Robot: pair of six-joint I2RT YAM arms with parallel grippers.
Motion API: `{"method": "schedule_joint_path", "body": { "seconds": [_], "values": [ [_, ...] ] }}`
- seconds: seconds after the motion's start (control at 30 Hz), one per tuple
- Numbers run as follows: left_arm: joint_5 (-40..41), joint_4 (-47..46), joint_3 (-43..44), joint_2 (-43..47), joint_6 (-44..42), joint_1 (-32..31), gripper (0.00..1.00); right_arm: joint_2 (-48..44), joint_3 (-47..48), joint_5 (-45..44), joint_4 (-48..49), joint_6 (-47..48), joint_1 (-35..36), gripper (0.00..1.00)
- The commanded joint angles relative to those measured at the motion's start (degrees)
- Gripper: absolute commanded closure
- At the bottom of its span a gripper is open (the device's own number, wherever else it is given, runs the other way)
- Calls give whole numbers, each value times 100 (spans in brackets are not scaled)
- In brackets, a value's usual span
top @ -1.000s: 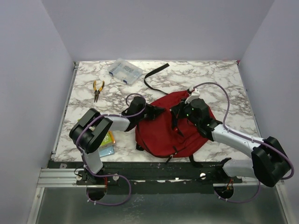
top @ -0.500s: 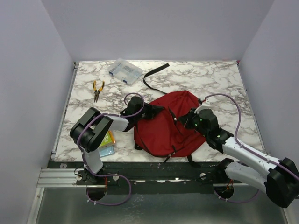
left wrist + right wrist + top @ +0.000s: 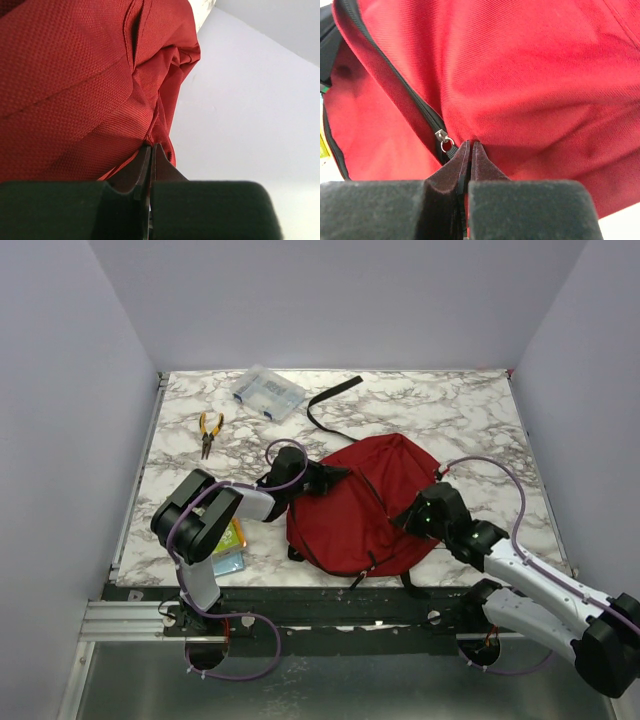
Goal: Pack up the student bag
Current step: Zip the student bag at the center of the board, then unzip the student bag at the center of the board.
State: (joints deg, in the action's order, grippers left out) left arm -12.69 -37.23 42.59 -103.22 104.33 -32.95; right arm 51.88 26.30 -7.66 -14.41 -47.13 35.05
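Observation:
The student bag (image 3: 355, 505), dark red with black straps, lies in the middle of the marble table. My left gripper (image 3: 340, 474) is at the bag's far-left edge. In the left wrist view it (image 3: 150, 146) is shut, pinching a fold of the red fabric (image 3: 75, 90). My right gripper (image 3: 402, 517) is at the bag's right side. In the right wrist view it (image 3: 471, 143) is shut on the black cord of the zip pull (image 3: 445, 139), at the end of the black zip line (image 3: 395, 80).
Orange-handled pliers (image 3: 209, 430) lie at the far left and a clear plastic box (image 3: 267, 392) at the back. A loose black strap (image 3: 325, 400) curls behind the bag. A green and orange pack (image 3: 233, 537) lies on a blue item (image 3: 228, 562) near the left arm.
My right gripper has moved toward the near right along the bag, holding the zip pull, and its arm has drawn back. The left gripper has stayed holding the fabric.

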Motion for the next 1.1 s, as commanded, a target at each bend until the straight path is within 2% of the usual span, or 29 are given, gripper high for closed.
{"method": "schedule_joint_path", "body": {
  "seconds": [0.0,0.37,0.5,0.7,0.77,0.8,0.87,0.97,1.0,1.07],
  "values": [
    [267,-328,-49,-83,45,219,100,-257,163,-381,-1541,-616,2,99],
    [258,-364,-49,-100,40,254,100,-791,221,-525,-2637,-1174,-2,99],
    [240,-372,-40,-87,26,258,100,-810,219,-617,-2709,-1264,2,99],
    [101,-473,-5,-44,-153,263,99,-747,125,-603,-2326,-1087,-5,99],
    [27,-969,-37,-28,-521,271,78,-811,38,-148,-1892,-794,2,98],
    [-24,-1196,-35,0,-749,266,65,-846,16,127,-1637,-562,-2,92],
    [-85,-1499,-64,98,-1045,263,51,-917,19,497,-1197,-210,2,75],
    [-324,-1626,-49,268,-1275,269,41,-863,305,431,-1240,129,2,56],
    [-395,-1644,-62,329,-1344,271,40,-825,422,349,-1330,167,-5,47],
    [-557,-1664,-115,500,-1511,271,36,-781,397,658,-1111,283,1,43]
  ]
}}
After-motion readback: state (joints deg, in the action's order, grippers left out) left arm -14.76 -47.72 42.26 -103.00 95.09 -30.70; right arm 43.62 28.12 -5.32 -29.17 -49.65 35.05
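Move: My right hand has the zipper pull in its shut fingers. The zipper's near end lies about 3 cm back and 2 cm to the right, some 2 cm below. From this hand the front pull tab is roughly 11 cm back and 8 cm left, and the lower black strap some 13 cm back and 3 cm right. My left hand still pinches the bag's far-left edge; the zipper's near end lies about 14 cm back and 12 cm right of it. I draw the zipper pull back and to the right with my right hand, some 5 cm and slightly down, to the zipper's near end, while my left hand keeps its pinch almost still. After a short hold both hands open: the left lets go of the bag edge and rises about 3.5 cm, its fingers tipping down; the right releases the pull, easing left and slightly up. ##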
